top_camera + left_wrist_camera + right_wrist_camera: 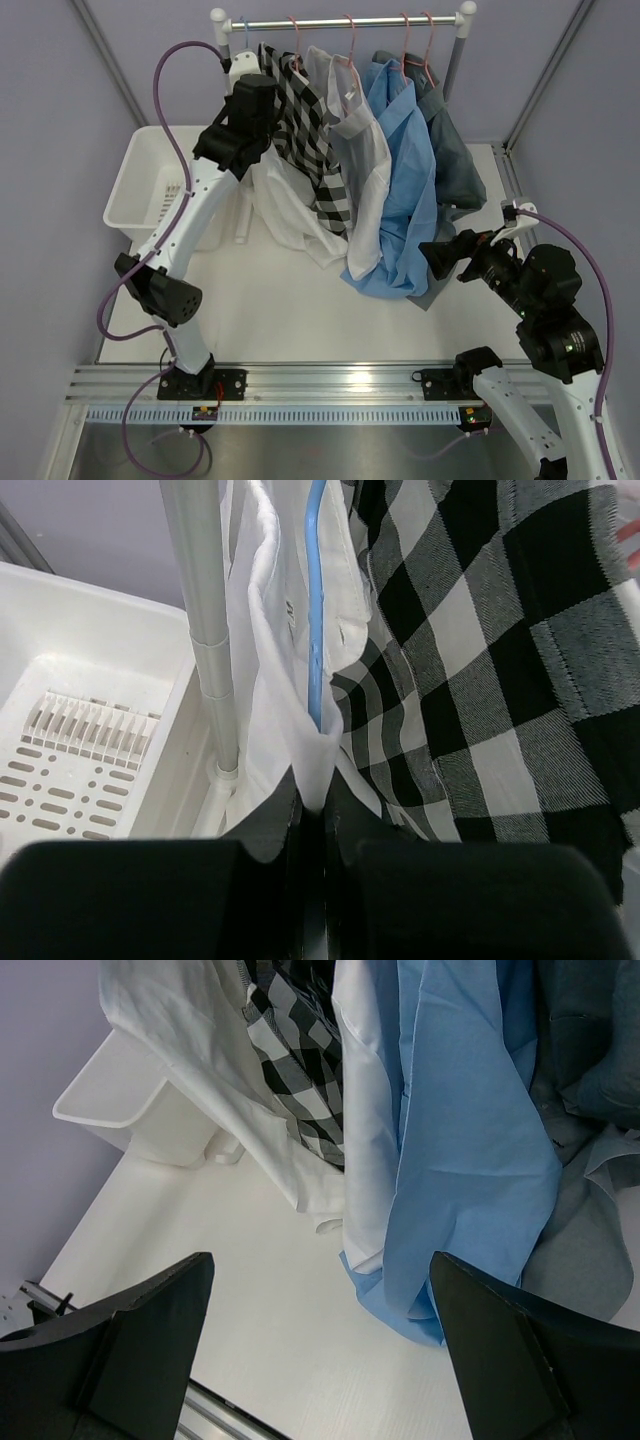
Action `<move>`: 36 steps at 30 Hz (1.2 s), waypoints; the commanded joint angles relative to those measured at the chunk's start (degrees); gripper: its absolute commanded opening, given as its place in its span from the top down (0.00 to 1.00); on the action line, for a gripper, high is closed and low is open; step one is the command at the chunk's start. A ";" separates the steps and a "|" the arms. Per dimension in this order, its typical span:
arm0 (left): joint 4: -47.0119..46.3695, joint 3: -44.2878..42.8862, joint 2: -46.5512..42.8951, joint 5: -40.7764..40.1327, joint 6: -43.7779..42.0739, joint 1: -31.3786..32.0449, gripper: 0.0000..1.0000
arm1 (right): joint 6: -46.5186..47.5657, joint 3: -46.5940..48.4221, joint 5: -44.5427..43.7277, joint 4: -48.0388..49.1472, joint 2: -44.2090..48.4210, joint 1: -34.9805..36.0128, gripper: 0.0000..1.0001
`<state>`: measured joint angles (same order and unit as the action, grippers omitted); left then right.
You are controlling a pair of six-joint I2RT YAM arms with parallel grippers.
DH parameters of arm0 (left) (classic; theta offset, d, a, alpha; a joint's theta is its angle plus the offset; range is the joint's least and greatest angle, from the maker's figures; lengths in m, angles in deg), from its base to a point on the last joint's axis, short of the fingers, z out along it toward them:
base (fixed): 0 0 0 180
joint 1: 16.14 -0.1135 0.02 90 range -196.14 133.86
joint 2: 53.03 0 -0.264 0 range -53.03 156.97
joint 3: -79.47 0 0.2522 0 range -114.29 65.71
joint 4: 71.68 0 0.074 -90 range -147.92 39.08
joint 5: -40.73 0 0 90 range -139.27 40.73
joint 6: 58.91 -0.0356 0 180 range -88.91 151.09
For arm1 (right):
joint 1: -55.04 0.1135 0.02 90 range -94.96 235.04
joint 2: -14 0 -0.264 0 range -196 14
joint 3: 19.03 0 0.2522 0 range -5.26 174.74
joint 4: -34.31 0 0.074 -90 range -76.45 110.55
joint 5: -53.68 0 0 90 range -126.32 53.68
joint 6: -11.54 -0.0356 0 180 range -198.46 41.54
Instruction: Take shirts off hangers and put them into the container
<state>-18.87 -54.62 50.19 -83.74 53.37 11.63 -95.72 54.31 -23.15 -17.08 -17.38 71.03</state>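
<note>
Several shirts hang on hangers from the rail [340, 20]: a white shirt [285, 205], a check shirt [310, 130], a pale shirt [365, 170], a light blue shirt [410, 190] and a dark grey shirt [455, 160]. Their hangers are pink [350, 60], except the white shirt's light blue hanger [317, 600]. High by the rail's left end, my left gripper [262, 115] is shut on a fold of the white shirt [290, 660], pinched at the jaws [318, 805]. My right gripper [320, 1300] stands open near the light blue shirt's hem [470, 1140], holding nothing. The white container [150, 190] sits at the left.
The rail's white post [205, 610] stands between the container [80, 650] and the white shirt. The shirt tails pool on the table [300, 310]. A metal track [330, 380] runs along the near edge.
</note>
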 commanded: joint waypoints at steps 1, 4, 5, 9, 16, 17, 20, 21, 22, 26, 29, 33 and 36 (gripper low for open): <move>-4.42 -0.60 -6.44 1.34 -2.68 0.18 1.00 | 1.26 -0.16 1.95 0.71 0.61 0.36 0.01; -4.33 -0.43 -8.82 3.36 -3.47 0.18 1.00 | 1.26 -0.33 1.86 0.80 0.88 0.27 0.01; -4.33 0.01 -9.87 4.50 -3.56 0.18 1.00 | 1.35 -0.33 1.86 0.71 0.88 0.27 0.01; -4.24 3.51 -13.39 7.32 -3.65 0.18 1.00 | 1.52 -0.16 1.42 0.27 1.23 0.27 0.00; -4.07 14.41 -22.79 14.25 -3.47 0.18 1.00 | 2.14 0.19 0.54 -0.69 1.58 0.27 0.01; -3.98 15.99 -24.19 15.05 -3.39 0.27 1.00 | 2.23 0.28 0.54 -0.87 1.58 0.27 0.01; -3.81 22.76 -30.25 18.48 -2.95 0.27 1.00 | 2.23 0.81 0.45 -1.22 1.14 0.27 0.01; -3.63 24.51 -32.01 19.27 -2.86 0.18 1.00 | 2.40 1.16 0.45 -1.57 0.97 0.27 0.01; -3.37 27.93 -35.51 20.58 -2.77 0.18 1.00 | 2.49 1.42 0.28 -1.75 0.79 0.27 0.01; 1.72 34.45 -43.79 22.96 -3.29 0.18 1.00 | 3.98 2.57 0.54 -1.75 0.44 0.27 0.01; 5.49 37.18 -49.58 24.37 -4.09 0.18 1.00 | 4.33 3.18 0.27 -1.58 0.09 0.27 0.00; 8.41 34.39 -54.43 24.28 -5.23 0.09 1.00 | 4.86 4.58 2.73 -0.96 -2.63 0.18 0.00; 8.50 28.94 -56.20 24.20 -5.93 0.09 1.00 | 4.25 6.96 5.02 -1.22 -5.79 0.27 0.01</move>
<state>-7.22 -19.59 -4.12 -61.49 49.46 11.61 -92.48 57.96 -21.90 -18.78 -20.16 71.03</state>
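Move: My left hand already has the white shirt pinched just below the blue hanger, which is still hooked on the rail. The container that the shirt is bound for lies about 22 cm to the left, 5 cm back and some 28 cm below. Between them stands the rail's left post, roughly 6 cm left and 4 cm ahead. The checkered shirt hangs some 9 cm right and 3 cm back. From my right hand, the container lies around 24 cm ahead and 55 cm left. Keeping its pinch on the white shirt, my left hand lifts about 6 cm while starting back, to unhook the blue hanger, then sinks again and draws back faster and faster, about 25 cm in all, away from the rail and somewhat left, rising slightly at the end. The wrist swings some 20 degrees clockwise on the way. ##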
